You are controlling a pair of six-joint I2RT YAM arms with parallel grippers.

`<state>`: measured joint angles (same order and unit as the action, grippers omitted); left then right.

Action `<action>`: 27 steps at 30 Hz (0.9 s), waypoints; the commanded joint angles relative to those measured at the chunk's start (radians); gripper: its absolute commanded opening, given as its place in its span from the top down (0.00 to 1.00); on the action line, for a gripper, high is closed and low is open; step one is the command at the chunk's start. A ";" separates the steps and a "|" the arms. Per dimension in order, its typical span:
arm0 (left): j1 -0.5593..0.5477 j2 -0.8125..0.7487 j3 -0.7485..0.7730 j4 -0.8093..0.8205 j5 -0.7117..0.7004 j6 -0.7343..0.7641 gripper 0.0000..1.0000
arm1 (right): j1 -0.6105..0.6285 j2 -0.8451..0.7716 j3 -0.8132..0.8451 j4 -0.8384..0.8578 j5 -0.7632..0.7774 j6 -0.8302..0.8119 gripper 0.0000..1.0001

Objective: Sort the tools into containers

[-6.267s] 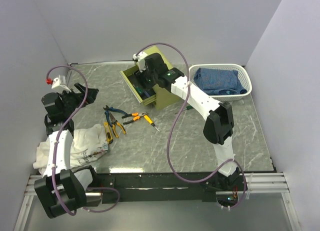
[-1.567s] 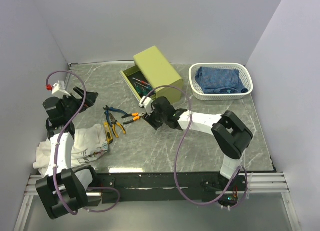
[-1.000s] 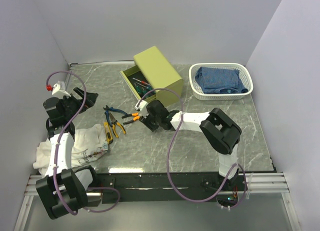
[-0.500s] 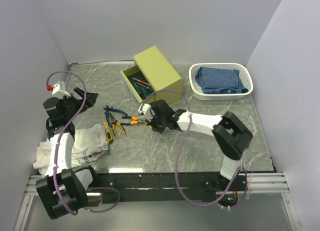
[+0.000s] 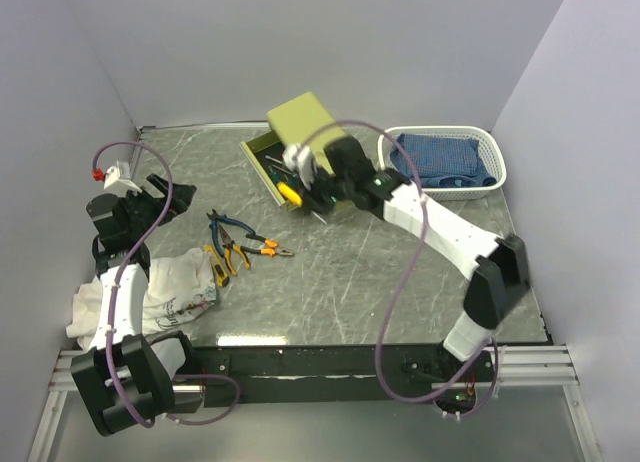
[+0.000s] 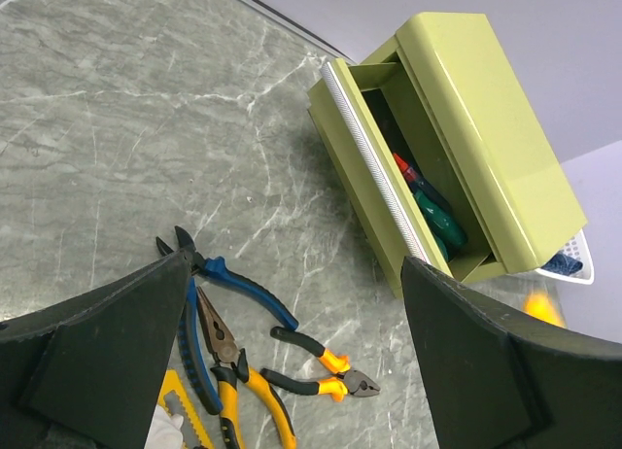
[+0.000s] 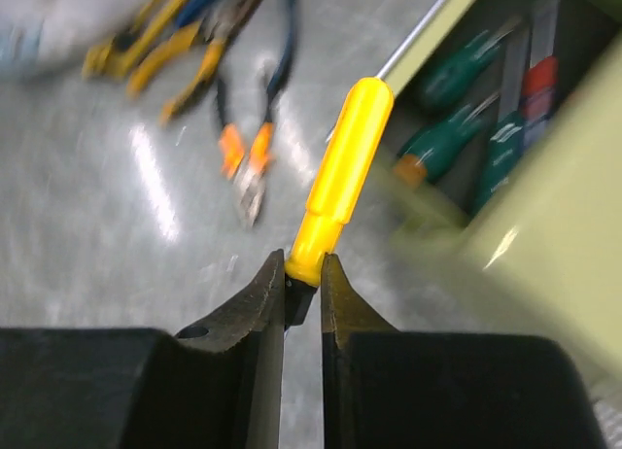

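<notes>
My right gripper [image 5: 300, 182] [image 7: 303, 269] is shut on the butt end of a yellow-handled screwdriver [image 5: 288, 193] [image 7: 340, 187], held in the air at the open drawer [image 5: 272, 170] [image 6: 408, 191] of the olive cabinet [image 5: 300, 117] [image 6: 486, 128]. Green-handled screwdrivers [image 7: 457, 143] [image 6: 437, 221] lie inside the drawer. On the table lie blue pliers [image 5: 222, 222] [image 6: 243, 284], yellow-handled pliers [image 5: 232, 254] [image 6: 248, 391], orange pliers [image 5: 270, 247] [image 6: 326, 371] and a yellow utility knife [image 5: 214, 265]. My left gripper [image 5: 165, 197] [image 6: 292, 269] hangs open and empty at the left, above the pliers.
A white basket [image 5: 492, 172] holding a blue cloth stands at the back right, beside the cabinet. A crumpled white cloth [image 5: 170, 292] lies at the near left by the left arm, touching the utility knife.
The right gripper closed on the screwdriver down on the table, then lifted it and carried it back toward the open drawer. The left arm has stayed still.
</notes>
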<state>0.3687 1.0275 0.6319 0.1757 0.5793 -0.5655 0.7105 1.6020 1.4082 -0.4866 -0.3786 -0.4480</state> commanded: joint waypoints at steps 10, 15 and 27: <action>-0.004 -0.027 0.017 0.007 0.014 -0.013 0.03 | -0.006 0.473 0.640 0.071 0.288 0.404 1.00; -0.007 -0.024 0.018 0.010 0.019 -0.022 0.04 | 0.000 0.503 0.663 0.108 0.377 0.434 0.43; -0.230 0.179 0.115 -0.017 0.050 0.053 0.02 | -0.095 0.237 0.554 0.209 0.446 0.428 0.24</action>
<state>0.1989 1.1095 0.6495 0.1722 0.6136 -0.5709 0.7021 1.9976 1.9675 -0.4015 0.0040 -0.0345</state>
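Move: The right hand holds the yellow screwdriver; the open drawer's middle lies about 14 cm ahead, 6 left and 13 below. The green cabinet's middle is some 14 ahead, 4 right and 8 below; the small orange pliers lie level ahead, 9 left and 18 below. From the left hand, the blue cutters are roughly 1 cm ahead, 13 right and 19 below; the drawer is 10 ahead, 24 right and 15 below. Right hand carries the screwdriver 15 cm forward-left, opens over the drawer, lifts; left hand swings 6 cm right. ##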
